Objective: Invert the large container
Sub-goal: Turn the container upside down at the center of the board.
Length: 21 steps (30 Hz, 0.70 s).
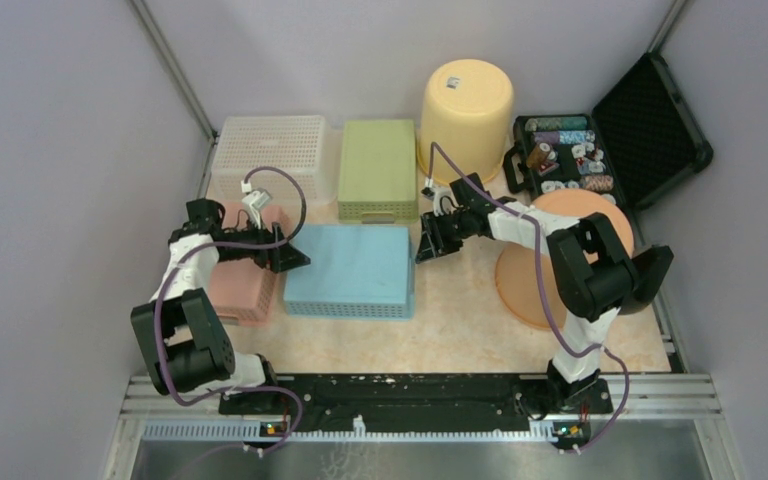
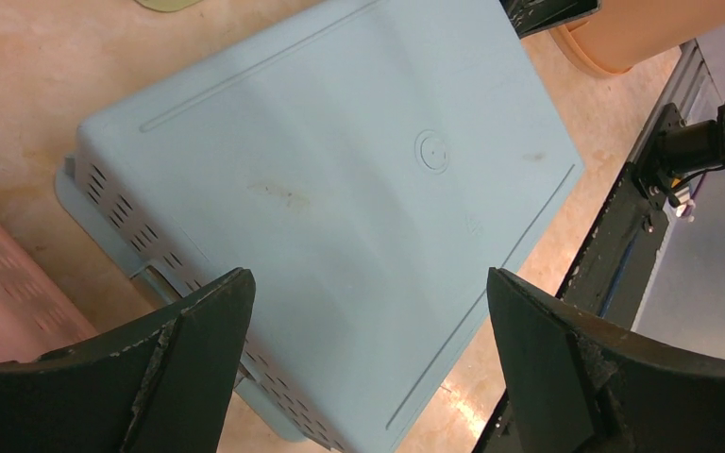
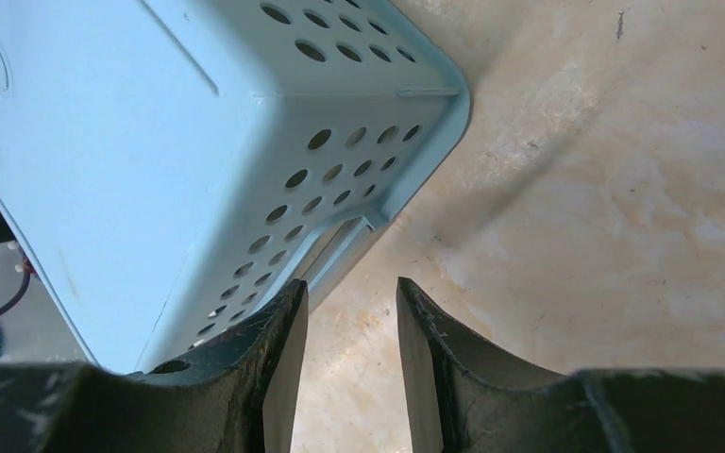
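The large container (image 1: 350, 268) is a light blue perforated basket lying bottom-up in the middle of the table, its flat base facing up. In the left wrist view the base (image 2: 340, 189) fills the frame. My left gripper (image 1: 295, 258) (image 2: 368, 278) is wide open just above the container's left end, with nothing touching its fingers. My right gripper (image 1: 425, 250) (image 3: 351, 286) hangs beside the container's right end wall (image 3: 151, 142), jaws partly apart, with only bare tabletop between them. Its left finger (image 3: 274, 340) is close to the basket's rim.
A pink basket (image 1: 245, 285) lies left of the blue one. A white basket (image 1: 270, 150) and a green one (image 1: 378, 165) sit behind. An upturned yellow bucket (image 1: 465, 100), an open black case (image 1: 650, 130) and an orange round tub (image 1: 520, 285) stand on the right.
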{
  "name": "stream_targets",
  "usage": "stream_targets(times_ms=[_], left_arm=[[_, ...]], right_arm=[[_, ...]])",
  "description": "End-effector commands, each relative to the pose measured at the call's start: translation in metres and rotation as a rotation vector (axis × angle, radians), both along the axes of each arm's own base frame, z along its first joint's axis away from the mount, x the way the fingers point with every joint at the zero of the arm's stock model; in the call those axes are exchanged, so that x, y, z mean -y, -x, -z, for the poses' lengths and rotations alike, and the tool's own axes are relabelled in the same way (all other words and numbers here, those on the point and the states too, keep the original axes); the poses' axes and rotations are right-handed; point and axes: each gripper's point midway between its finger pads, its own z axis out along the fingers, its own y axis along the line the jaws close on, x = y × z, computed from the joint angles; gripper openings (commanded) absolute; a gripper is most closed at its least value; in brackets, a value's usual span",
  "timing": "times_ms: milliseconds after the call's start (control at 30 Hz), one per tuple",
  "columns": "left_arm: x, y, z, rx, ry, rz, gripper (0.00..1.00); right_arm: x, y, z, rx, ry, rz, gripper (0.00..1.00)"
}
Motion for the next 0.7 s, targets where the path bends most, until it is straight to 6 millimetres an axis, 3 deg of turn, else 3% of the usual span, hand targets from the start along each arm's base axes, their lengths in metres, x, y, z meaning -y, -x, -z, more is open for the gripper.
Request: stream_targets(times_ms=[0, 267, 667], left_arm=[[-0.001, -0.009, -0.007, 0.036, 0.002, 0.003, 0.99], [0.001, -0.009, -0.017, 0.074, 0.005, 0.012, 0.99], [0.001, -0.009, -0.072, 0.263, -0.057, 0.009, 0.99]], right_arm=[[-0.008, -0.013, -0.026, 0.09, -0.039, -0.012, 0.4], [-0.013, -0.011, -0.06, 0.176, -0.068, -0.074, 0.4], [-0.011, -0.006, -0.145, 0.425, -0.118, -0.202, 0.46]])
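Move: The blue container already lies upside down on the board. Its middle is about 14 cm left of the right hand, 3 cm back and slightly lower, and about 11 cm right of the left hand, 3 cm back and 7 cm below. From the right hand, the green basket stands some 17 cm ahead and 9 cm left, the yellow bucket 23 cm ahead and 8 cm right. The pink basket is about 10 cm left of the left hand, 2 cm back. After a brief hold low beside the blue container's handle end, the right hand climbs almost straight up by about 8.5 cm, away from the container, its wrist rolling some 15 degrees and its fingers staying part open. A moment later the left hand, wide open over the opposite end, also rises, by about 4 cm and gathering speed, with its wrist tilting up a little, so that both hands back off the turned container. ##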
